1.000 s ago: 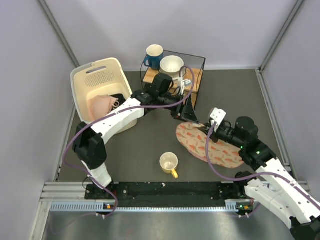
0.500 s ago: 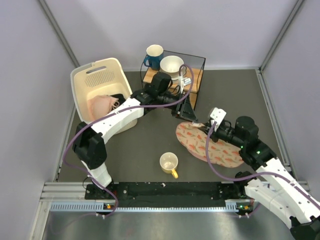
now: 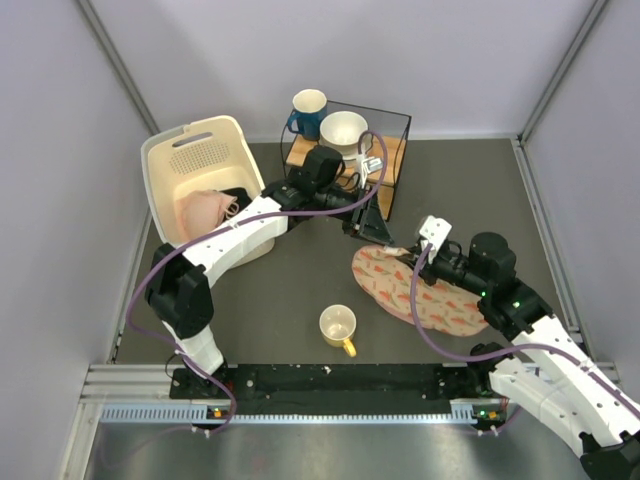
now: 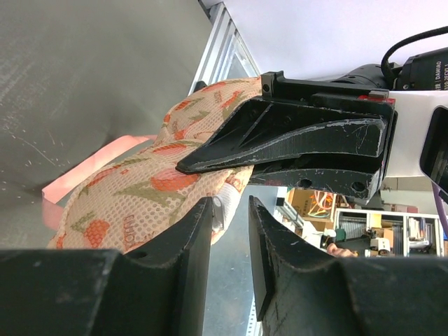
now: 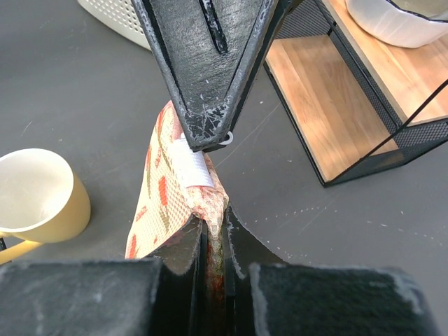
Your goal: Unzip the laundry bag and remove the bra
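Note:
The laundry bag (image 3: 425, 295), beige-pink cloth with red-orange prints, lies flat right of centre. Its far-left end is lifted: my right gripper (image 3: 412, 256) is shut on the folded edge (image 5: 213, 210). My left gripper (image 3: 378, 230) hangs at that same raised tip. Its jaws (image 4: 229, 210) are narrowed but still apart, with the small metal zip pull (image 4: 221, 212) between them, lying against one finger. From the right wrist, the left fingers (image 5: 210, 77) point down onto the bag's white tab (image 5: 190, 168). The inside of the bag is hidden. A pale peach-pink bra (image 3: 205, 210) lies crumpled in the basket.
A cream basket (image 3: 195, 155) at the far left also holds a black garment (image 3: 238, 197). A black wire shelf (image 3: 392, 150) with a white bowl (image 3: 343, 130) and a blue mug (image 3: 308, 110) stands behind the bag. A yellow mug (image 3: 338, 326) sits near the front.
My left gripper's jaws have narrowed around the zip pull at the bag's raised tip. The right gripper keeps its hold and has not moved.

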Controlling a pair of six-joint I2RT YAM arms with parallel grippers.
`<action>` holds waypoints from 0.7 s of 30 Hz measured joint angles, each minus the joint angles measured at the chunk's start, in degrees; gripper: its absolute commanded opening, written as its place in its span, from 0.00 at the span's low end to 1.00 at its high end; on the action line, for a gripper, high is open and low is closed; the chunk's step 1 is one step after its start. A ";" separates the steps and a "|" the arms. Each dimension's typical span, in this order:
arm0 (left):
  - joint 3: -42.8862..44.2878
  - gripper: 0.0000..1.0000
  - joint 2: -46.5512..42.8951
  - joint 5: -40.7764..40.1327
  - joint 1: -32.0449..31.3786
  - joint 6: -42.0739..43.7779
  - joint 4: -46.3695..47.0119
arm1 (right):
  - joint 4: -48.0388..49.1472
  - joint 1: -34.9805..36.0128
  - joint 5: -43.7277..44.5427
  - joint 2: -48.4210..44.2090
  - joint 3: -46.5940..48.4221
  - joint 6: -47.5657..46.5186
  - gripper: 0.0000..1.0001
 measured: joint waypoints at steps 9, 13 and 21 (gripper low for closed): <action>0.00 0.17 0.00 -0.68 0.02 1.29 -0.70 | 0.02 0.00 0.02 0.15 0.00 0.00 0.00; 0.00 0.00 0.00 -1.20 0.02 2.01 -1.33 | 0.04 0.00 0.00 0.52 0.00 0.00 0.00; 0.00 0.00 0.00 -3.23 0.00 2.86 -2.12 | 0.00 0.00 0.63 0.55 0.00 0.04 0.00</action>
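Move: The zipper pull at the laundry bag's white-taped end is right at the left hand's half-open fingertips, about 1 cm to their right and 1 cm below. The bag's body hangs some 5 cm back, 9 to the right and 10 lower; the yellow mug is about 10 cm back, 9 left and 15 below, the wire shelf some 22 ahead, 8 left and 8 below. From the right hand, which grips the zip's end, the pull lies about 2 cm ahead, 3 left and 1 above. The left hand closes its fingers from about a third open to fully shut on the zipper pull while easing down about 1 cm and very slightly forward, the wrist hardly turning and the fingertips still pointing to the right across the bag's end. The right hand stays in place, fingers shut, and keeps its pinch on the gathered cloth beside the zipper so the end is held still for the left. ##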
